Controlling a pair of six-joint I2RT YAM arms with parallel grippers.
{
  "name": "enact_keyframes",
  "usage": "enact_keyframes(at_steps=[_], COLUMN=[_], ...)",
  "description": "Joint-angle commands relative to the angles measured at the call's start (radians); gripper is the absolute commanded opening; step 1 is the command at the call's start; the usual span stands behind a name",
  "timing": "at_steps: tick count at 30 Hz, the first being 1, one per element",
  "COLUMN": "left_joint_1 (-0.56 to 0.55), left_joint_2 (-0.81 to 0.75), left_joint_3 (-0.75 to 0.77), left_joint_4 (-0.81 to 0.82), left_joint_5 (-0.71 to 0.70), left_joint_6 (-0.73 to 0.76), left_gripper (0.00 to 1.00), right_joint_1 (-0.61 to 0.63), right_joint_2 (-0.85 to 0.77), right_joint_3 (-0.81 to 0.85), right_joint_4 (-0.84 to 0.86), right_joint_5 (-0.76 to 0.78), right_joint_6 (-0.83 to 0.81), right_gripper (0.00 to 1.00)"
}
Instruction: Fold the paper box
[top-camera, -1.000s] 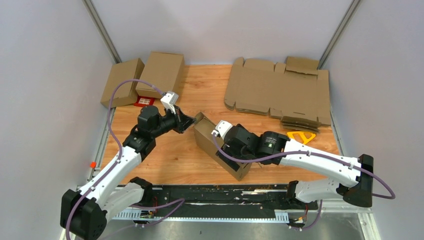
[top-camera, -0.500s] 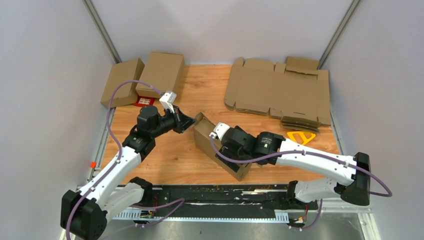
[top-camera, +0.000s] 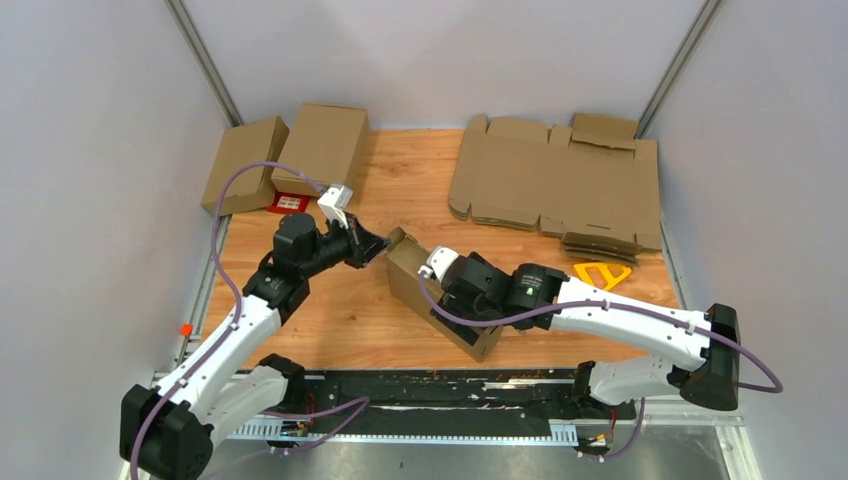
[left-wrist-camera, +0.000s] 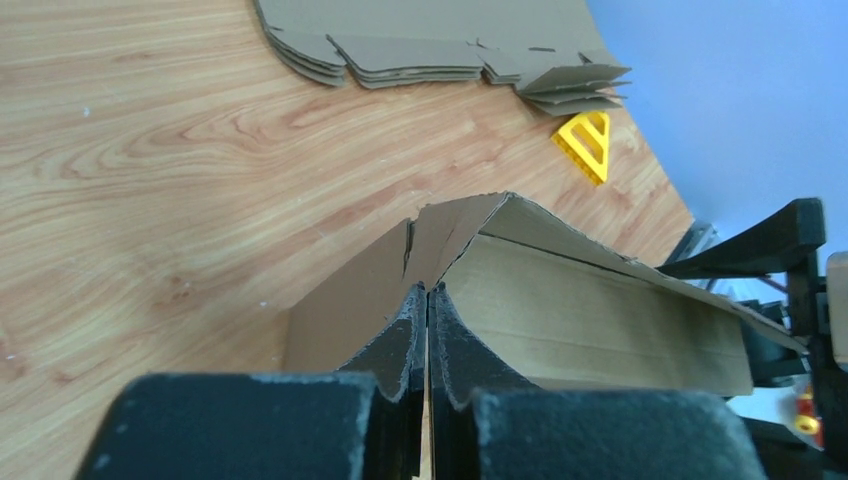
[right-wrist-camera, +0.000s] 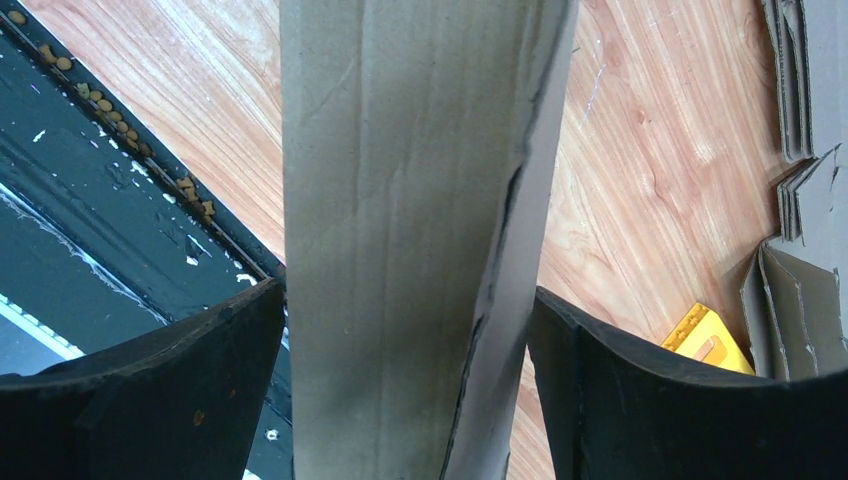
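Observation:
The paper box (top-camera: 412, 283), a long plain brown carton, lies slantwise in the middle of the table. My left gripper (top-camera: 381, 246) is shut, and its fingertips (left-wrist-camera: 420, 300) press against the raised end flap (left-wrist-camera: 452, 225) at the box's far left end. My right gripper (top-camera: 441, 283) reaches over the box's middle with jaws wide. In the right wrist view the box (right-wrist-camera: 400, 200) fills the space between the right gripper (right-wrist-camera: 408, 295) fingers, and both pads are close to its side walls. The box's near end (top-camera: 480, 345) pokes out below the right arm.
A sheaf of flat notched cardboard sheets (top-camera: 555, 185) lies at the back right, with a yellow triangle (top-camera: 603, 272) in front of it. Two folded cartons (top-camera: 245, 165) (top-camera: 322, 148) and a small red card (top-camera: 289, 203) sit at the back left. A black rail (top-camera: 430, 385) runs along the near edge.
The right arm has dipped slightly over the box. The left gripper stays shut at the end flap. The box has barely shifted.

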Motion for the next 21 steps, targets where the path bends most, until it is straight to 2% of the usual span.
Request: enact_keyframes(at_steps=[1,7,10,12,13,17,21], left_joint_1=[-0.003,-0.003,-0.003,-0.004,-0.003,-0.003,-0.003], left_joint_2=[-0.033,-0.016,-0.006,0.000,0.005,0.015,0.033], left_joint_3=[-0.003,0.021,0.037,0.048,0.056,0.073,0.061], left_joint_4=[-0.175,-0.183,-0.156,-0.138,-0.133,-0.118,-0.049], left_joint_5=[-0.105,-0.065,-0.032,-0.019,-0.014,-0.024,0.011], left_joint_6=[0.154,0.183,0.180,0.176,0.176,0.186,0.190], left_gripper=[0.03,0.15,0.26,0.27,0.31,0.57,0.56], right_joint_1=[0.004,0.004,0.003,0.004,0.003,0.004,0.004], right_joint_2=[-0.029,-0.028,-0.021,-0.020,-0.021,-0.025,-0.025], right_joint_3=[-0.006,0.000,0.002,0.006,0.006,0.007,0.004], right_joint_4=[0.011,0.006,0.006,0.008,0.010,0.012,0.012], right_joint_5=[0.013,0.011,0.002,-0.003,-0.006,-0.012,-0.018], right_joint_6=[0.000,-0.009,-0.016,-0.016,-0.017,-0.021,-0.022], right_gripper=[0.90,0.90,0.89,0.89,0.89,0.89,0.89])
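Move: The left hand's shut fingertips are right at the box's far-left end flap, whose middle is about 2 cm to their right, 1 cm ahead and roughly level. The box body runs off back and right, its middle some 10 cm right, 10 cm back and 8 cm below; a finished box lies about 13 cm left, 18 cm ahead and 15 cm lower. From the right hand, the end flap is around 15 cm left, 14 cm ahead and 4 cm up. Leftward first, by about 1.5 cm, backing off the end flap, the left hand then sinks some 3 cm beside the box end. It rolls roughly 10 degrees, left side up, while its shut fingers spread to a bit over half open around the rounded tip of the flap. The right hand stays put, wide open, still straddling the box. ##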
